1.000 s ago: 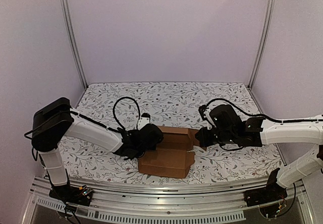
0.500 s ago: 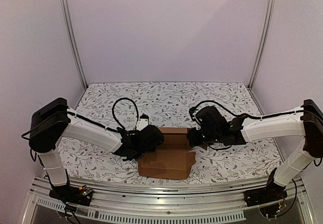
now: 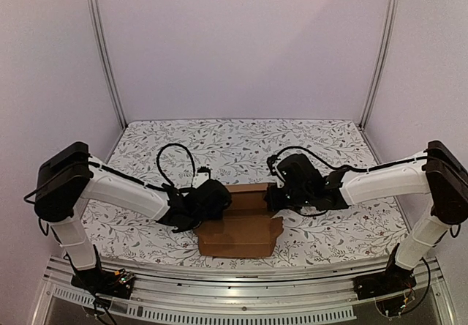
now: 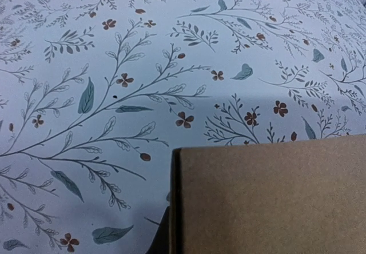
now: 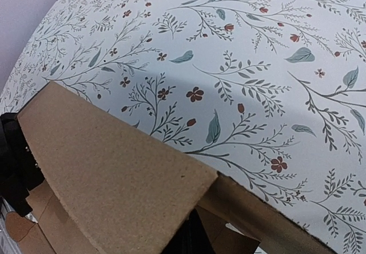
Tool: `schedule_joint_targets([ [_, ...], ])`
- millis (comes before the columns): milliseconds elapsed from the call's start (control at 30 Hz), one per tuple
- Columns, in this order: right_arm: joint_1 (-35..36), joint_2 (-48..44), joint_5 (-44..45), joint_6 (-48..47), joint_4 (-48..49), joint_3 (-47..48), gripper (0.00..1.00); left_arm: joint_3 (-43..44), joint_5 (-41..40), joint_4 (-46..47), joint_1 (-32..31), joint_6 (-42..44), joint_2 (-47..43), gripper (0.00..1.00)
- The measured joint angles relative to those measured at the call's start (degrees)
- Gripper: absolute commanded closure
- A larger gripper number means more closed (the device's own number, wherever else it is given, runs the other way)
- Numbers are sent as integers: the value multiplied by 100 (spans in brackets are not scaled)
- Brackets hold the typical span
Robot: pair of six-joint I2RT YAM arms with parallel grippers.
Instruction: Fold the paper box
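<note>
The paper box is a brown, partly folded carton at the table's front middle. Its back is open and a lid panel lies over the front. My left gripper presses against the box's left side. In the left wrist view a cardboard panel hides the jaws, and only a dark sliver of a finger shows beside its edge. My right gripper sits at the box's right end, shut against the side flap. That flap covers its fingers. No view shows whether either one pinches cardboard.
A floral cloth covers the table. Lilac walls and two metal posts close in the back and sides. A black cable loops above the left arm, and another above the right arm.
My right gripper has moved left up to the box's right end, and the right side flap has swung inward with it. The left arm and the box have shifted slightly left.
</note>
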Motion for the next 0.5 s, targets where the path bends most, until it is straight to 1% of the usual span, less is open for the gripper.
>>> schedule_joint_targets([
  [100,4,-76,-48,-2,57,-9,100,-181,251,199,72,-109,-140,100],
  [167,4,-284,-66,-4,55,-74,100,-260,380,297,111,-168,-197,100],
  [300,24,-953,-90,-55,55,-271,100,-343,586,422,166,-243,-258,100],
  [500,184,-2260,-173,-221,136,-802,100,-444,986,695,256,-273,-319,100],
])
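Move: Both grippers are at the raised far panel of the paper box. Its bent right end tab lies right at the closed right fingers, roughly 1 cm ahead, 1 cm left and 1 cm above. The wide near panel is centred about 7 cm back and 7 cm left of the right hand, some 3 cm lower. From the left gripper, shut on the far panel's left end, that tab is about 12 cm to the right and 2 cm ahead. Lift the right gripper, fingers still shut, off the far panel's right end tab: go up about 10 cm, speeding up as you leave, then also draw back some 4 cm and a little right, tilting the fingertips up. Keep the left fingers pinched on the panel's left end and roll that wrist roughly 10 degrees, its left side dipping, while it stays almost in place. ##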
